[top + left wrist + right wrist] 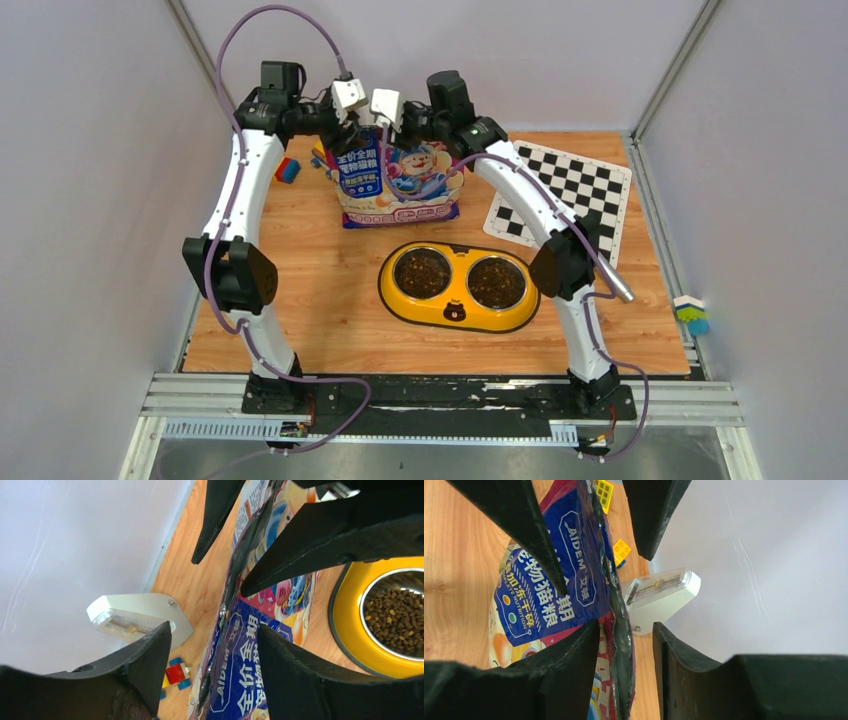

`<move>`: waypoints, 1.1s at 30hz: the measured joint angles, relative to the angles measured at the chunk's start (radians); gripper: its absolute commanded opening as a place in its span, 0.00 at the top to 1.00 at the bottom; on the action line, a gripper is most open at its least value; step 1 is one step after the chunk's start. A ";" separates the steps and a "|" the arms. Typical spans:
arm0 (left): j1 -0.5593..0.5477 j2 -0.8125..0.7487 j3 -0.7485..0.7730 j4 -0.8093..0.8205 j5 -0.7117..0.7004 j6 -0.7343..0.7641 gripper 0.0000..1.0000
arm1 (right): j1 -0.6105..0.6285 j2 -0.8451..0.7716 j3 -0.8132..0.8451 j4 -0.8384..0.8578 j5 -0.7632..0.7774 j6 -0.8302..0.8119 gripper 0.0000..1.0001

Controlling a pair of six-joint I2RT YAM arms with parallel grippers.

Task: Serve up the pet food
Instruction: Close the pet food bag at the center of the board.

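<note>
The glossy cat-food bag [400, 180] stands upright at the back of the table, its top edge open in a narrow slit. My left gripper [352, 130] [214, 627] is open and straddles the bag's top edge [235, 655] near its left corner. Beside it my right gripper [392, 135] [626, 625] is open too, with the bag's edge [616, 630] loose between its fingers. Pet food [422, 272] fills both steel bowls of the yellow feeder [455, 315] in front of the bag. One bowl of kibble [395, 615] shows in the left wrist view.
A clear plastic scoop [135, 620] [659, 595] lies behind the bag by the back wall. Toy bricks [288, 170] [175, 674] [621, 550] lie at the back left. A checkerboard [565, 190] covers the back right. A small coloured block [690, 315] sits off the table's right edge.
</note>
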State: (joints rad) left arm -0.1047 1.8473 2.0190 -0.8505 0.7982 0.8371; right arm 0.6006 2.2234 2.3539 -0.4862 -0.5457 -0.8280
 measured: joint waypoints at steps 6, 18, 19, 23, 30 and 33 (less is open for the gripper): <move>-0.009 0.002 0.054 -0.004 0.041 -0.002 0.28 | -0.007 0.000 0.000 0.008 0.004 -0.008 0.59; -0.079 0.082 0.136 -0.059 0.078 0.048 0.31 | -0.023 0.000 -0.009 -0.019 -0.011 -0.023 0.62; -0.081 0.086 0.137 -0.064 0.078 0.055 0.32 | -0.026 -0.001 -0.011 -0.026 -0.013 -0.027 0.63; -0.087 0.089 0.140 -0.079 0.069 0.073 0.44 | -0.032 -0.005 -0.012 -0.049 -0.018 -0.039 0.71; -0.096 0.092 0.154 -0.085 0.041 0.094 0.55 | -0.035 -0.017 -0.019 -0.079 -0.025 -0.055 0.83; -0.100 0.096 0.158 -0.090 0.030 0.103 0.58 | -0.039 -0.021 -0.029 -0.083 -0.028 -0.064 0.87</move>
State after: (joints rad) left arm -0.2047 1.9434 2.1769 -0.9401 0.8284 0.9401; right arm 0.5621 2.2021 2.3253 -0.5690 -0.5739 -0.8925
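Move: The pet food bag stands under both grippers, its open fingers spanning the top edge. Its middle lies about 9 cm right, 4 cm back and 13 cm below the left hand, and roughly 3 cm right, 5 cm back and 13 cm below the right hand. From the left hand, the white metronome is about 9 cm ahead and 2 cm right, behind the bag, and the toy car some 6 cm ahead and 7 cm left. Bring the left gripper about 5 cm to the right along the bag's top edge towards its middle, arching up some 3 cm and back down, turning about 10 degrees clockwise, and only then start narrowing its fingers around the edge. Ease the right gripper 2–3 cm right and slightly down, closing its fingers to pinch the edge. ##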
